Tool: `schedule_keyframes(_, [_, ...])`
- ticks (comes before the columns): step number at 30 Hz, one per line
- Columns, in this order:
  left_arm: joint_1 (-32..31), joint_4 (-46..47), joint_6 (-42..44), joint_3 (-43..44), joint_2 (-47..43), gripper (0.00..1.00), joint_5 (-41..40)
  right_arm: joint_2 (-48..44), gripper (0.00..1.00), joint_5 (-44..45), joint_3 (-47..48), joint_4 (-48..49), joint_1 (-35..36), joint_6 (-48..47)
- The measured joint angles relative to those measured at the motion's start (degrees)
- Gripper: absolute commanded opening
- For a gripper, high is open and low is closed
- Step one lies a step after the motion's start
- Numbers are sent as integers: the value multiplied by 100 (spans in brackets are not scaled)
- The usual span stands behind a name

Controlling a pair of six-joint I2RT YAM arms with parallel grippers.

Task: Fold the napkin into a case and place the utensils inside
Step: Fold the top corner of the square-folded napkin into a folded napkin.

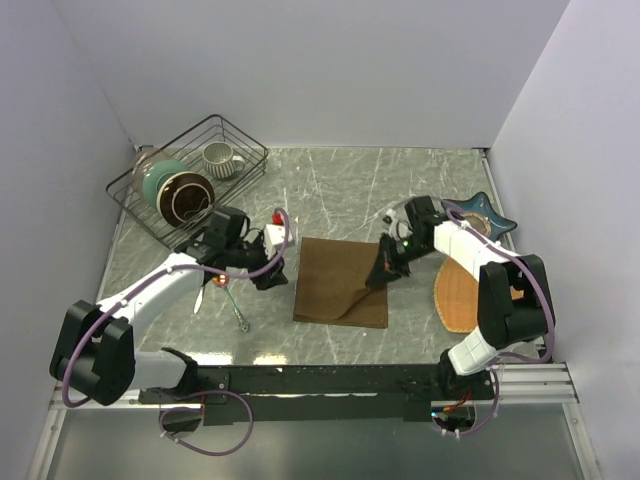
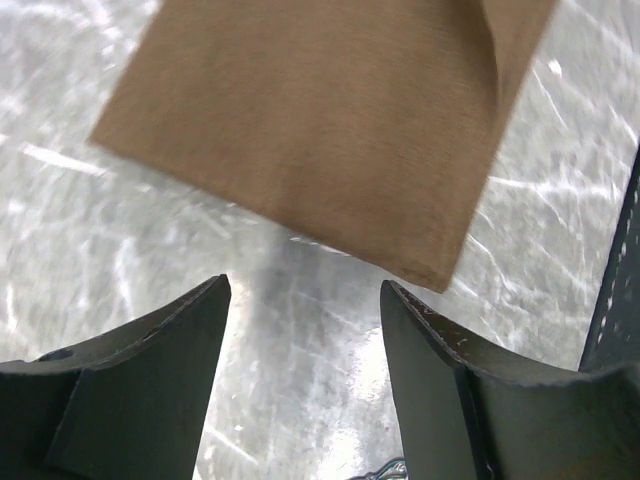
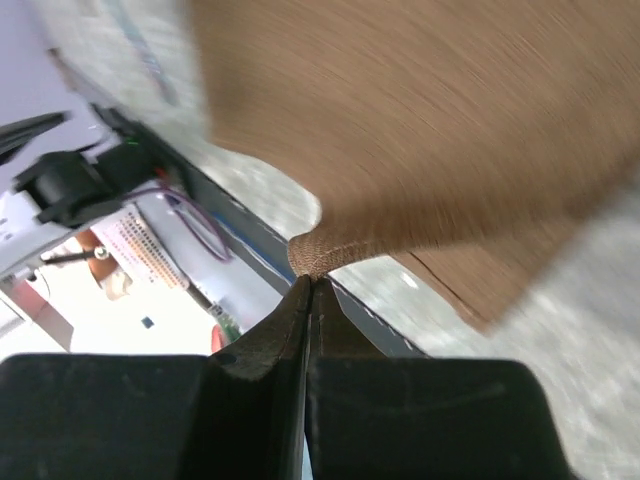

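The dark-brown napkin [image 1: 335, 280] lies spread on the marble table [image 1: 330, 185] between the two arms. My right gripper [image 1: 385, 272] is shut on the front-right corner of its top layer and holds that part raised, so the cloth curls up there. In the right wrist view the jaws [image 3: 312, 280] pinch a rolled bit of the napkin [image 3: 420, 120]. My left gripper [image 1: 272, 272] hovers open just off the napkin's left side; the left wrist view shows bare table between its fingers [image 2: 180, 350] and the napkin [image 2: 310, 130] beyond. The utensils [image 1: 237, 310] lie on the table under the left arm.
A black wire basket [image 1: 245, 135] with bowls and a mug [image 1: 220, 158] stands at the back left. An orange-tan woven mat [image 1: 460, 290] lies under the right arm, with a blue star-shaped dish [image 1: 490, 212] behind it. Walls close in on three sides.
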Motion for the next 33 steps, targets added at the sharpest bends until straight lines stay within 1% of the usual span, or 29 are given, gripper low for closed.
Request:
schedule_keyframes(3, [330,9,-350,177,116,70,131,131,0,-195,417,354,299,186])
schedule_keyframes(7, [638,20,-697,422,238,70,240,704,0,-356,955,857,654,496])
schedule_keyframes(14, [1036,-98,-861,568,264,70,299,1738,0,-433,1462,1596,922,1163])
schedule_keyframes(24, [1156,-219,-894,568,249,71,297,2428,0,-435,2184,2312,953,1784])
schedule_keyframes(33, [1217,-245,-894,568,249,71,297,2796,0,-433,2297,2496,953,2094])
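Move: My right hand holds the near right corner of the napkin's top layer, already lifted. The far left corner I carry it to lies about 14 cm ahead, 15 cm to the left and 8 cm below. The spoon lies some 33 cm to my right hand's left and nearly level with it, the wicker mat some 26 cm to its right, straight across. From my left hand, that far left corner is about 13 cm ahead, 5 cm right and 10 cm down. Keeping the corner pinched in shut fingers, I carry my right hand forward and left, about 17 cm in all, diagonally across the napkin towards its far left corner, rising briefly and then sinking again, slowing at the end. My left hand, empty and open, draws some 6 cm forward and left, a little upward, clear of the napkin's left edge. ##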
